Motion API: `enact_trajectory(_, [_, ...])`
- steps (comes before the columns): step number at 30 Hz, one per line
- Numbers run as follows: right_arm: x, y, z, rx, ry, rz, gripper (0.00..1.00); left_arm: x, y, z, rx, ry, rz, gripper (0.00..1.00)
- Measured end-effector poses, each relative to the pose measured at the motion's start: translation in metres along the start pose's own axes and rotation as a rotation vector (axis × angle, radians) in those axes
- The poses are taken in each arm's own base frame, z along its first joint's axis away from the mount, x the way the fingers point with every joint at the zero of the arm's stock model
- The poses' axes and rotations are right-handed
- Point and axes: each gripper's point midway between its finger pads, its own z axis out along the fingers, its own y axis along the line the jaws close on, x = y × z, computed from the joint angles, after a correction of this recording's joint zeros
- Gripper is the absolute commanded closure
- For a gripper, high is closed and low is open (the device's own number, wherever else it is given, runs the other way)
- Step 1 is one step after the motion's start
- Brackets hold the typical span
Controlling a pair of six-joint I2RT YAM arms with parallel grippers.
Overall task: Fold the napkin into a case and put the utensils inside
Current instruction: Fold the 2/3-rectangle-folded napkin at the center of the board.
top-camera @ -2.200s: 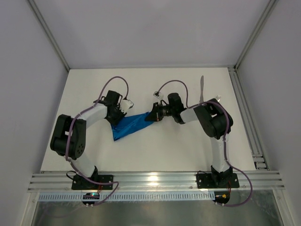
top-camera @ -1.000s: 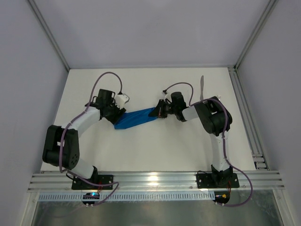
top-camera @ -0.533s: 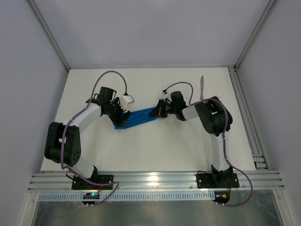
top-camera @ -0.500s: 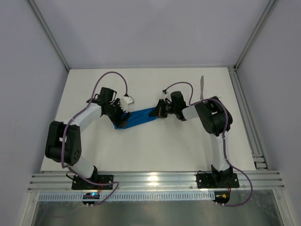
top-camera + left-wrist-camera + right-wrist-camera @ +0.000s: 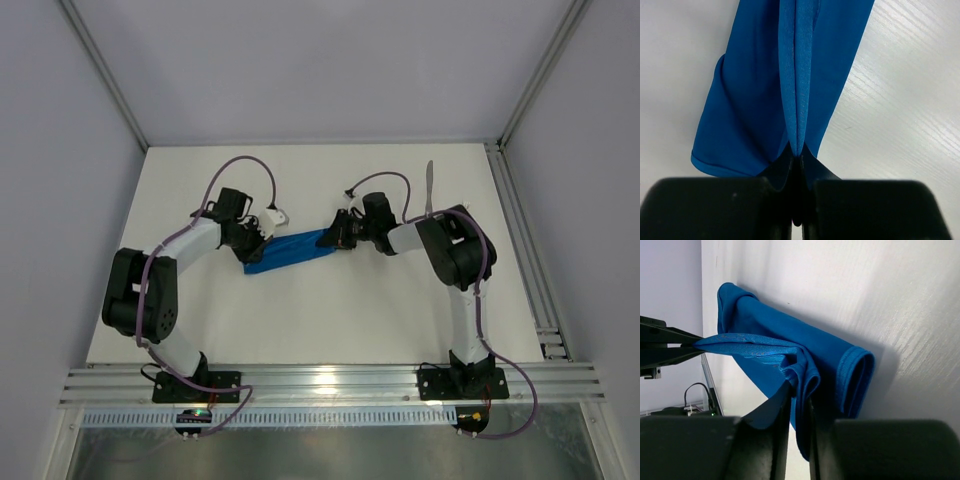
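Observation:
The bright blue napkin (image 5: 293, 251) lies bunched into a narrow band on the white table (image 5: 330, 310), stretched between both grippers. My left gripper (image 5: 257, 243) is shut on a raised fold at the band's left end, and the left wrist view shows the napkin (image 5: 765, 100) pinched at the left gripper (image 5: 797, 158). My right gripper (image 5: 331, 238) holds the right end. In the right wrist view a doubled fold of the napkin (image 5: 770, 347) sits between the nearly closed jaws of the right gripper (image 5: 799, 396). A silver knife (image 5: 428, 188) lies at the back right. The fork is hidden.
An aluminium rail (image 5: 518, 240) runs along the table's right side and a slotted rail (image 5: 330, 385) along the near edge, where both arm bases stand. Grey enclosure walls stand at the left, back and right. The right arm's elbow (image 5: 455, 255) hangs near the knife.
The left gripper opened, shifted along the napkin's left end and shut again on a fold. The right gripper stayed at the right end. The napkin now lies flatter and narrower.

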Motion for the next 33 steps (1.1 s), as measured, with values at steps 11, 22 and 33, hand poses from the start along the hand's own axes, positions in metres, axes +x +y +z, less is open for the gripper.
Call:
enact_trajectory(11, [-0.008,0.013,-0.028,0.107,0.02,-0.153,0.35,-0.003,0.002,0.001,-0.008,-0.013,0.008,1.0])
enact_trajectory(22, [-0.057,0.09,-0.079,0.005,-0.159,-0.728,0.25,-0.003,-0.001,0.001,0.015,-0.016,0.034,0.97])
enact_trajectory(33, [0.011,0.137,0.005,-0.347,-0.004,-1.227,0.24,-0.005,-0.005,0.001,0.041,-0.032,0.058,0.94])
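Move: The napkin is a narrow folded strip between the hands. Its middle lies about 9 cm to the right hand's left, 2 cm back and barely below it, and its right end is still between those fingers. The left gripper pinches the napkin near its other end, some 20 cm left and 4 cm back from the right hand. The knife is about 25 cm right and 15 cm ahead. From the left hand, the napkin's middle is some 10 cm right, 2 cm ahead and slightly lower. The napkin's right end comes free as the right fingers open wide. That hand first backs off some 4 cm to the right while rising about 14 cm, then swings roughly 11 cm left over the strip towards the left gripper, drawing back and starting to sink, and rolls some 70 degrees about its fingers, still pointing left. The left hand stays put, keeping its pinch on the napkin. ##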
